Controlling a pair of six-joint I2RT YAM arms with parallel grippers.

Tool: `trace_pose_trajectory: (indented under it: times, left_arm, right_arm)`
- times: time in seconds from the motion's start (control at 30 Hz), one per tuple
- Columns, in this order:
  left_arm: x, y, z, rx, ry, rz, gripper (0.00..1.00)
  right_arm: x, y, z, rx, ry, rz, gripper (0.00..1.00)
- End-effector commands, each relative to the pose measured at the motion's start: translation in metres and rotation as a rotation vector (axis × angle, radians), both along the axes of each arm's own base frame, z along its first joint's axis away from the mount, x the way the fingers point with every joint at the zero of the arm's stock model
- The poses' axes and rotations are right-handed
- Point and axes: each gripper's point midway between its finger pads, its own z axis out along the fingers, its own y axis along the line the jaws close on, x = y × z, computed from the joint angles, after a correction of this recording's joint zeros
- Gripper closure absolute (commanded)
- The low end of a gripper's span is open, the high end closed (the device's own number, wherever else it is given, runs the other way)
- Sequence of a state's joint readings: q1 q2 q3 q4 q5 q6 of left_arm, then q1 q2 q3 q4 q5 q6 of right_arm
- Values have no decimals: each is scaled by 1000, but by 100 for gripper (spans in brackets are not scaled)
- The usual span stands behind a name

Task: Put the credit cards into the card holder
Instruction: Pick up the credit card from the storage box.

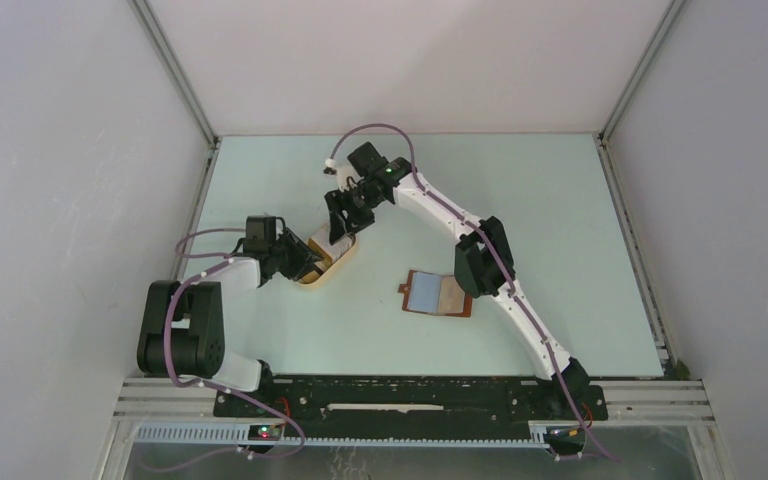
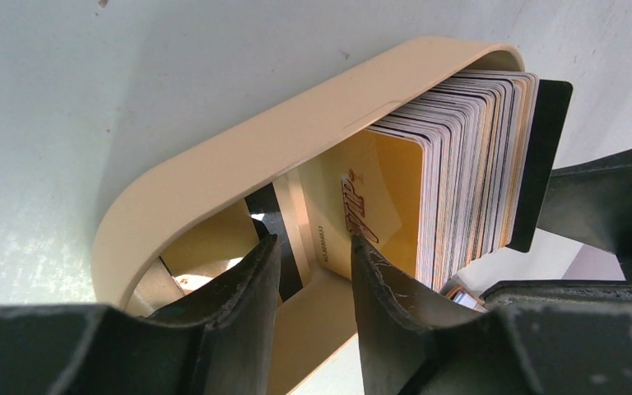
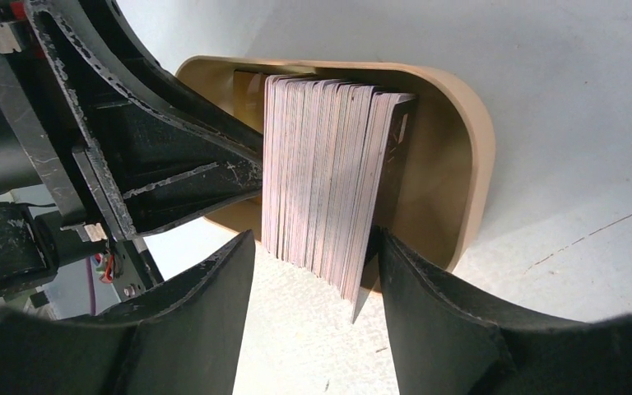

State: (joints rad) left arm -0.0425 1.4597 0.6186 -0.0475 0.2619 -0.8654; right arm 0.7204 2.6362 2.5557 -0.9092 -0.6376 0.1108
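Observation:
The credit cards point(image 3: 321, 181) stand edge-on as a thick stack in a tan oval tray point(image 3: 461, 164), with a dark card at the outer end. My right gripper point(image 3: 317, 239) is open and straddles the top of the stack. Its right finger is close against the dark end card; its left finger stands apart. My left gripper point(image 2: 311, 243) is partly shut over the tray's point(image 2: 239, 156) other end, facing an orange card on the stack point(image 2: 469, 164). A beige card with a black stripe leans between its tips. The card holder point(image 1: 438, 293) lies open on the table, reddish-brown with bluish pockets.
In the top view the tray point(image 1: 332, 272) sits left of centre, with the left gripper point(image 1: 305, 265) and right gripper point(image 1: 343, 222) at opposite ends. The right arm's elbow hangs just right of the card holder. White walls enclose the pale table.

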Motion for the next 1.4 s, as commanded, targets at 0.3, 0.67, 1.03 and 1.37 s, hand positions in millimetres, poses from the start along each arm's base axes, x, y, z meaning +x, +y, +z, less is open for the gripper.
trace_pose_trajectory:
  times: [0.3,0.67,1.03,1.37]
  left_arm:
    - [11,-1,7,-15,-29,0,57]
    - [11,-2,7,-16,-31,-2,58]
    - [11,-1,7,-15,-30,-2,58]
    - [11,-2,7,-16,-29,-4,58]
  right_arm:
    - [-5,2,54,91,-25,16,44]
    - [4,-3,43,69,-32,-6,56]
    - [9,-7,42,64,-38,-20,65]
    - [17,-13,46,63,-56,-34,75]
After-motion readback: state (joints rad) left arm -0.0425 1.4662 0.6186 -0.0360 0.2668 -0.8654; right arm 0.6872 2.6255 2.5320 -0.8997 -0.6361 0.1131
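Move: The black card standing at the far end of the card stack has its middle about 2 cm ahead of the right hand, 1 cm to its left and 3 cm below. From that hand, the stack's middle is level front to back, 2 cm left; the storage box's is some 4 cm back, 3 cm left. From the left hand, the black card lies about 8 cm ahead and 4 cm right. Close the right gripper from about two-thirds open to about a quarter, bringing its fingers around the black card's top edge, one finger on the stack side and the other on the VIP face. As they narrow, ease the hand forward and right, about 2 cm in all, without turning the wrist. Keep the left gripper still and half open at the storage box. ##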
